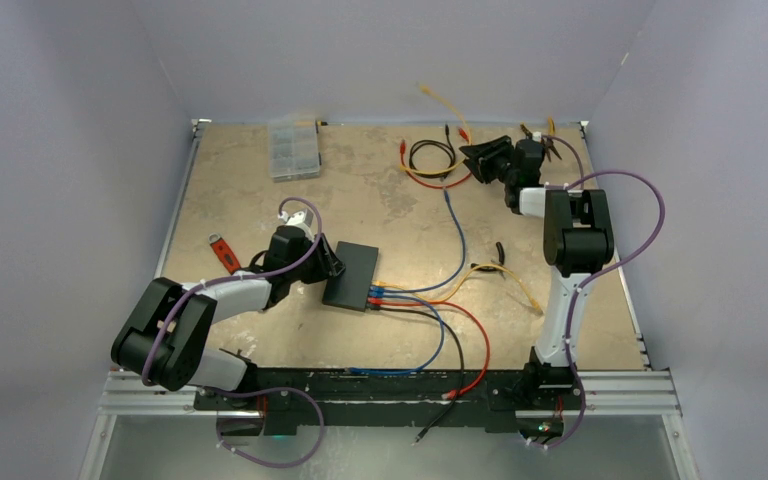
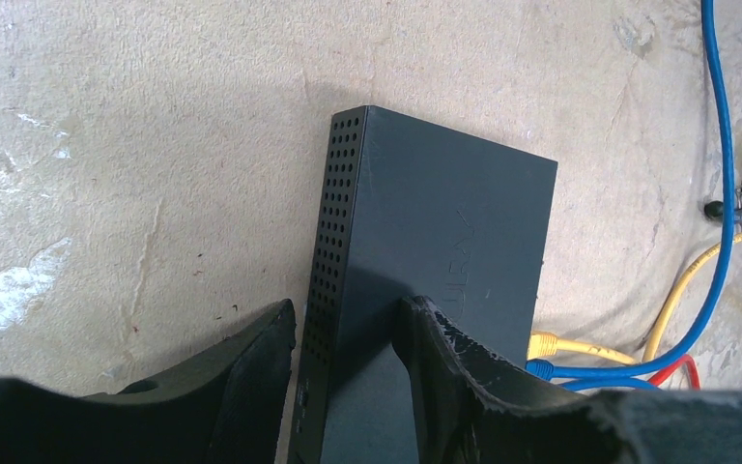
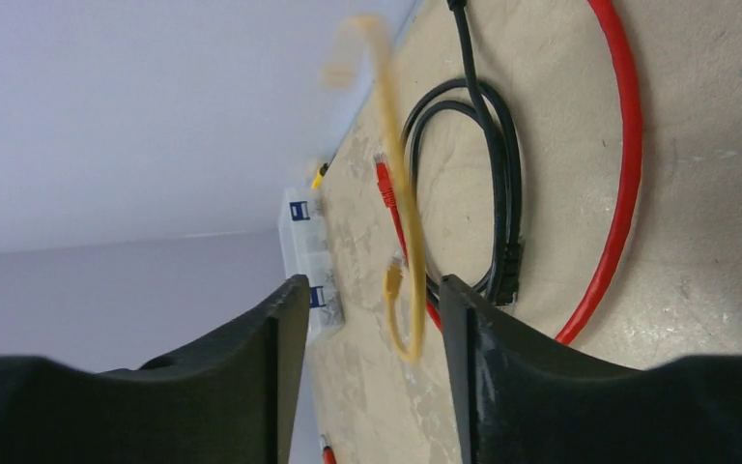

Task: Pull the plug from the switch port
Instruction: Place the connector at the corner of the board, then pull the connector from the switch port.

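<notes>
The black switch (image 1: 353, 275) (image 2: 444, 213) lies flat mid-table. A yellow plug (image 2: 544, 341) and blue plugs (image 2: 541, 367) sit in sockets on its right edge, and a red cable (image 2: 676, 369) lies beside them. My left gripper (image 1: 325, 262) (image 2: 343, 314) straddles the switch's perforated left side: one finger stands beside that wall, the other rests on the top face. My right gripper (image 1: 478, 158) (image 3: 367, 290) is open at the back of the table. A loose yellow cable (image 1: 447, 103) (image 3: 401, 213) shows blurred between its fingers, touching neither, with its plug (image 3: 393, 280) free.
A clear compartment box (image 1: 293, 148) stands at the back left. A red-handled tool (image 1: 224, 252) lies behind the left arm. Coiled black (image 3: 502, 145) and red (image 3: 623, 145) cables lie just left of the right gripper. Blue, red and black cables (image 1: 460, 350) trail from the switch toward the front edge.
</notes>
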You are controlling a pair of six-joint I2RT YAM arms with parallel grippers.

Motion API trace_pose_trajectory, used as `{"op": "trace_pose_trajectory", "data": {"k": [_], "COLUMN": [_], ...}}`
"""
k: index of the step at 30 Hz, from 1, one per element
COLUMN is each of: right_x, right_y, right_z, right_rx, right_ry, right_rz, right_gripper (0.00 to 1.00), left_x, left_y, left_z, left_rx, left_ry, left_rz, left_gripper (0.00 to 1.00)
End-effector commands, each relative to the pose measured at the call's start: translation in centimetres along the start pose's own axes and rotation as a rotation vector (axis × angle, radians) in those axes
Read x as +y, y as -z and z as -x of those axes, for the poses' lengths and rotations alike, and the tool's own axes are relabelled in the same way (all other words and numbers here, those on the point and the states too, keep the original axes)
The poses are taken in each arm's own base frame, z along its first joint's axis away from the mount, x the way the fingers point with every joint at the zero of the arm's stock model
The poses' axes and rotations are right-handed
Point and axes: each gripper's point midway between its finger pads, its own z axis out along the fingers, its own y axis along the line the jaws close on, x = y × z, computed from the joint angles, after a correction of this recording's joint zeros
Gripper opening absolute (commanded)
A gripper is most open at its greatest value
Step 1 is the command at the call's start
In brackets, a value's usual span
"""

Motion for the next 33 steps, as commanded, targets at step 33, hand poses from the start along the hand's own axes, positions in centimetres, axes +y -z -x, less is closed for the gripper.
{"op": "trace_pose_trajectory", "data": {"k": [33], "right_x": [2.4], "right_y": [11.8], "right_z": [-18.5], "right_rx": [0.497], "right_ry": [0.696], "right_rz": [0.206], "right_gripper": [0.88], "left_x": [0.0], "left_y": [3.1], "left_z": [-2.9], "left_rx": [0.091], "left_ry": [-0.071], "left_rz": [-0.039], "left_gripper": [0.71]}}
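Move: The yellow plug in the switch lies about 31 cm back, 19 cm to the left and 9 cm below the right hand. From that hand, the blue cable's free end lies some 7 cm back and 4 cm left, and the black coil 2 cm ahead and 7 cm left, both 10 cm down. From the left hand, the switch's middle is about 2 cm back, 3 cm right and 1 cm down; the yellow plug is 4 cm back, 9 cm right and 1 cm down. Bring the empty right gripper away from the coiled cables, opening it nearly fully; after a brief near-pause draw it back about 15 cm, swinging 10 cm left late on, towards the switch, wrist turning some 35 degrees counter-clockwise and rolling its left side down. Meanwhile open the left fingers wider, lift them clear of the switch's top and ease that hand back a little over 2 cm. ##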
